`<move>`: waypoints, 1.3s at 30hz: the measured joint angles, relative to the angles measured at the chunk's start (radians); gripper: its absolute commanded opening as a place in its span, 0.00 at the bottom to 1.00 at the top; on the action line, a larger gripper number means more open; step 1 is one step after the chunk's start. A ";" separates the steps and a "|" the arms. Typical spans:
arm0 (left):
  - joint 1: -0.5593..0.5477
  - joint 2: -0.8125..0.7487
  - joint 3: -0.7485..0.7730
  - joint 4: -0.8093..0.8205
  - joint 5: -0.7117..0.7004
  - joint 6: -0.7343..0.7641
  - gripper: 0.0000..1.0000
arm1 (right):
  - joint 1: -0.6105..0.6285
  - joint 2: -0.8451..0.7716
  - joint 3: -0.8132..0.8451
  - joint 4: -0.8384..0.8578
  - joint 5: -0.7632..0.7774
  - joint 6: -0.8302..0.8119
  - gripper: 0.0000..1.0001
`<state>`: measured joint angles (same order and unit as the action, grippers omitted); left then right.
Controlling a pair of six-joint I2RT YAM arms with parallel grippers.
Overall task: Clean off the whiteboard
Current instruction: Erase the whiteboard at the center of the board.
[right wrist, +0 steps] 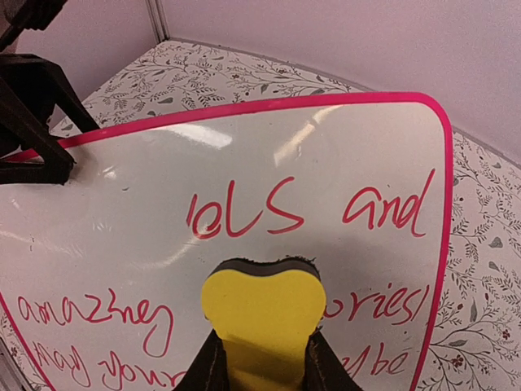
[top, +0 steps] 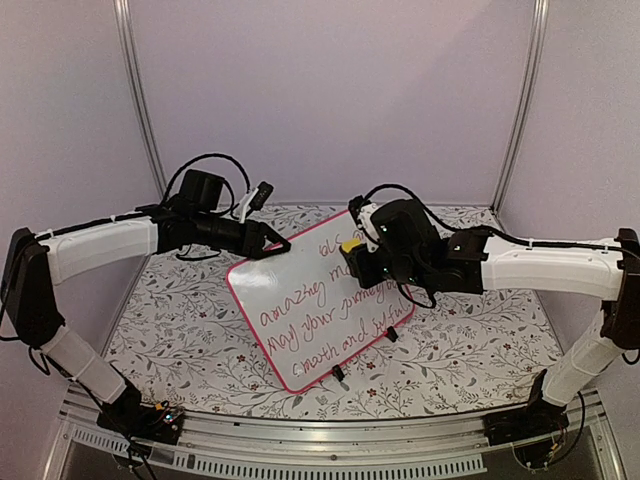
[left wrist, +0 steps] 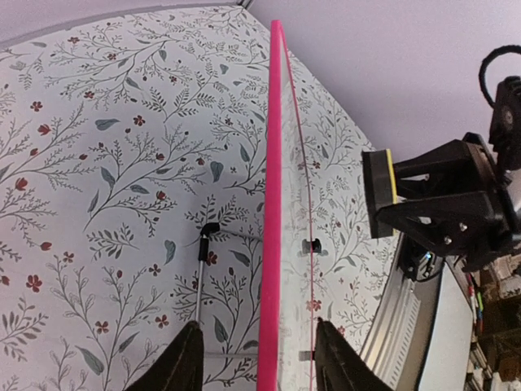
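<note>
The whiteboard (top: pixel 300 290) has a pink-red frame and red handwriting; it stands tilted mid-table on two black clip feet (top: pixel 338 373). Its upper left area is wiped blank. My left gripper (top: pixel 272 247) is open and straddles the board's upper left edge; in the left wrist view (left wrist: pixel 256 322) the pink frame (left wrist: pixel 275 163) runs between the fingers, with a gap on the left side. My right gripper (top: pixel 357 256) is shut on a yellow eraser (right wrist: pixel 259 301) and holds its dark felt just off the board (right wrist: pixel 163 187), just below the top line of writing. The eraser also shows in the left wrist view (left wrist: pixel 383 194).
A floral cloth (top: pixel 180 310) covers the table. A thin metal prop rod (left wrist: pixel 201 277) stands behind the board. Pale enclosure walls and metal posts (top: pixel 140 100) close the back and sides. An aluminium rail (top: pixel 330 445) runs along the near edge.
</note>
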<state>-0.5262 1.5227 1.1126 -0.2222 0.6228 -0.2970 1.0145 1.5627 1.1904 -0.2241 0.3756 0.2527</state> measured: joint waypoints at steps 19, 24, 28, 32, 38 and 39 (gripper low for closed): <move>-0.004 0.001 0.000 0.019 0.048 -0.037 0.00 | 0.043 0.050 0.014 0.023 0.030 -0.042 0.26; -0.004 0.001 0.000 0.019 0.048 -0.039 0.00 | 0.050 0.061 0.014 0.053 0.038 -0.056 0.26; -0.004 0.001 0.000 0.020 0.050 -0.040 0.00 | 0.052 0.091 0.016 0.063 0.041 -0.063 0.26; -0.004 0.001 0.000 0.021 0.050 -0.040 0.00 | 0.052 0.137 0.034 0.064 0.060 -0.067 0.26; -0.003 0.001 -0.001 0.022 0.047 -0.046 0.00 | 0.053 0.164 0.056 0.065 0.082 -0.069 0.26; -0.003 0.001 -0.001 0.022 0.047 -0.047 0.00 | 0.054 0.170 0.066 0.066 0.085 -0.069 0.26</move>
<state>-0.5293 1.5234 1.1114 -0.2005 0.6701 -0.3439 1.0687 1.7325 1.2560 -0.1585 0.4610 0.1833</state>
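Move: The whiteboard's top edge already runs between the left hand's open fingers, practically at the hand point; the eraser is about 13 cm to that hand's right and 4 cm back. The right hand holds the eraser off the board. Its spot, the start of the second line's last word, is about 4 cm ahead, 5 cm left and 5 cm lower. From this hand, "ols" is some 6 cm ahead, 3 cm left and 2 cm down; the left gripper is roughly 4 cm ahead, 14 cm left. The whiteboard's top edge is pinched as the left fingers shut from about half open, the hand shifting barely 1 cm, then holding still. Meanwhile the eraser, kept in the right hand's grip, goes some 3.5 cm left and about as far down, mostly leftward first and then more steeply down, in towards the board face just below "ols"; whether its felt touches isn't clear. ##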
